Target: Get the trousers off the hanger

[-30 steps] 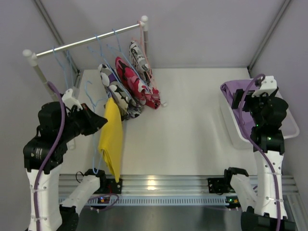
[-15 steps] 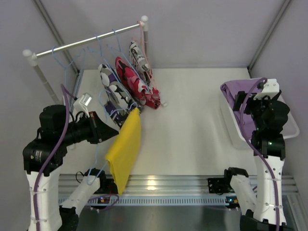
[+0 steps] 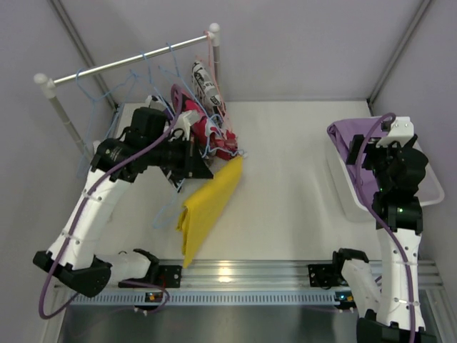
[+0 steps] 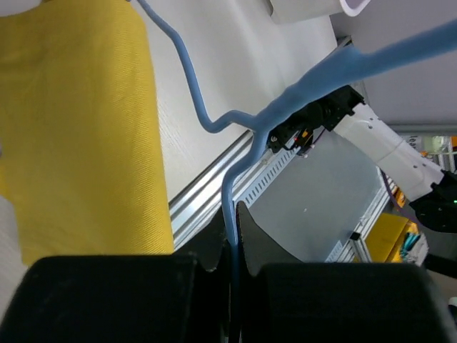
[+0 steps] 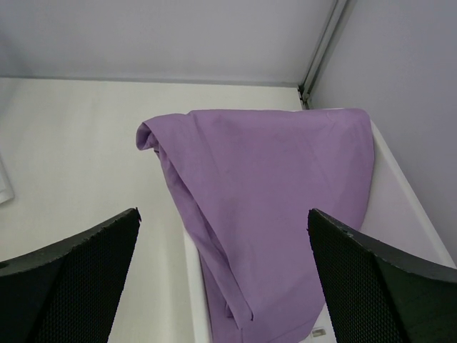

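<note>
My left gripper (image 3: 203, 168) (image 4: 231, 246) is shut on the thin blue wire hanger (image 4: 207, 121), with the wire pinched between the jaws. The yellow trousers (image 3: 209, 204) (image 4: 78, 128) hang from that hanger and trail over the table toward the near edge. On the rail (image 3: 128, 61), more trousers stay on hangers: pink-red print ones (image 3: 207, 130) and a black-and-white print pair (image 3: 203, 80). The lilac-purple trousers (image 3: 351, 139) (image 5: 271, 186) lie draped over the white bin (image 3: 428, 194) (image 5: 400, 179). Just above them my right gripper (image 3: 371, 153) (image 5: 223, 214) stands open, holding nothing.
Several empty blue hangers (image 3: 132, 78) dangle from the rail's left part. The rail's posts (image 3: 61, 107) stand at the table's far left. An aluminium rail (image 3: 235, 275) runs along the near edge. Grey walls close in the back and sides.
My left arm has swung from the near left toward the middle, carrying the hanger and yellow trousers with it. The right arm has barely moved.
</note>
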Controlling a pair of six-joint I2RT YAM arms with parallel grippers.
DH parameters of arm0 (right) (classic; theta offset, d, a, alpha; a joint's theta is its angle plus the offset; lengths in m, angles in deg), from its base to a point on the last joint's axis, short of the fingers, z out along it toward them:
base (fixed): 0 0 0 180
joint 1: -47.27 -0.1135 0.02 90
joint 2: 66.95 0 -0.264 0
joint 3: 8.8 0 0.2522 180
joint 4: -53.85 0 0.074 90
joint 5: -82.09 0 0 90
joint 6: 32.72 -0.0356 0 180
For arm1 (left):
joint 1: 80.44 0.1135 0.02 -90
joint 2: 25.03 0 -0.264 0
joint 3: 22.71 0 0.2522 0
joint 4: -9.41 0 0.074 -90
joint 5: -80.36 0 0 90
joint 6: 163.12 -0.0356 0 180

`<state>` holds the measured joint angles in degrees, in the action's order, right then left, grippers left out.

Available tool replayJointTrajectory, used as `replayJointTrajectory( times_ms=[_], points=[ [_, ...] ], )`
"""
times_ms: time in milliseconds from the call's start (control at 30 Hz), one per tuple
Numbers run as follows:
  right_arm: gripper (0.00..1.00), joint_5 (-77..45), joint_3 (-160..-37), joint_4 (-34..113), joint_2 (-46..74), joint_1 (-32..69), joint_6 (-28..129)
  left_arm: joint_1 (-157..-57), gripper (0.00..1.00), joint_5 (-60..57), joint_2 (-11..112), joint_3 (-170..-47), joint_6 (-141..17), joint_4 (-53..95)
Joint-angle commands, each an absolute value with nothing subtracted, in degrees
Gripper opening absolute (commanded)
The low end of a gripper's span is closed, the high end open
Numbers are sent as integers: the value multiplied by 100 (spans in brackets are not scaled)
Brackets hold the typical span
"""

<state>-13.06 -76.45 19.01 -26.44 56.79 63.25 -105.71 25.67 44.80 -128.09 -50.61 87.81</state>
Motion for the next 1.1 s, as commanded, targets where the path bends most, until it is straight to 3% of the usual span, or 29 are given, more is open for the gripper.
replayJointTrajectory(
  times_ms=[0,100,400,733,867,1067],
  points=[
    [99,-1274,-7583,1855,-2678,5606,6325,-11310,0,2063,4799,-13603,-5106,7434],
    [100,-1459,-7530,1838,-2704,5606,6316,-11751,0,1552,5396,-14070,-4992,7248],
    [99,-3109,-7407,1961,-2836,5606,6501,-13079,0,-1524,7198,-16653,-4561,6799],
    [99,-5229,-7039,2092,-3116,5449,7239,-13238,0,-2782,7737,-17024,-3929,5579],
    [99,-5046,-6757,2347,-3328,4896,7380,-13247,0,-3099,7982,-17437,-3621,5613],
    [99,-3615,-6406,2925,-3337,2928,7740,-13282,0,-3293,8220,-17604,-3243,5577]
  ],
)
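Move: The left hand already pinches the blue hanger by its hook, the yellow trousers hanging about 18 cm below and 4 cm back, some 2 cm right. Its clear space past the rack lies roughly 16 cm ahead, 18 cm right, 7 cm up; the red patterned trousers hang about 16 cm ahead, 1 cm left. From the open right hand, the yellow trousers are some 44 cm left, 15 cm back, 17 cm lower; the bin's middle about 4 cm ahead, 8 cm right, 22 cm below. Keeping its pinch on the hanger hook, the left hand carries hanger and trousers some 18 cm right and 16 cm forward, rising about 7 cm, and its fingers tip up and swing counter-clockwise. The right hand, wide open and touching nothing, leaves the bin leftward, drawing back and sinking a little, and turns about 50 degrees counter-clockwise to face the trousers. ##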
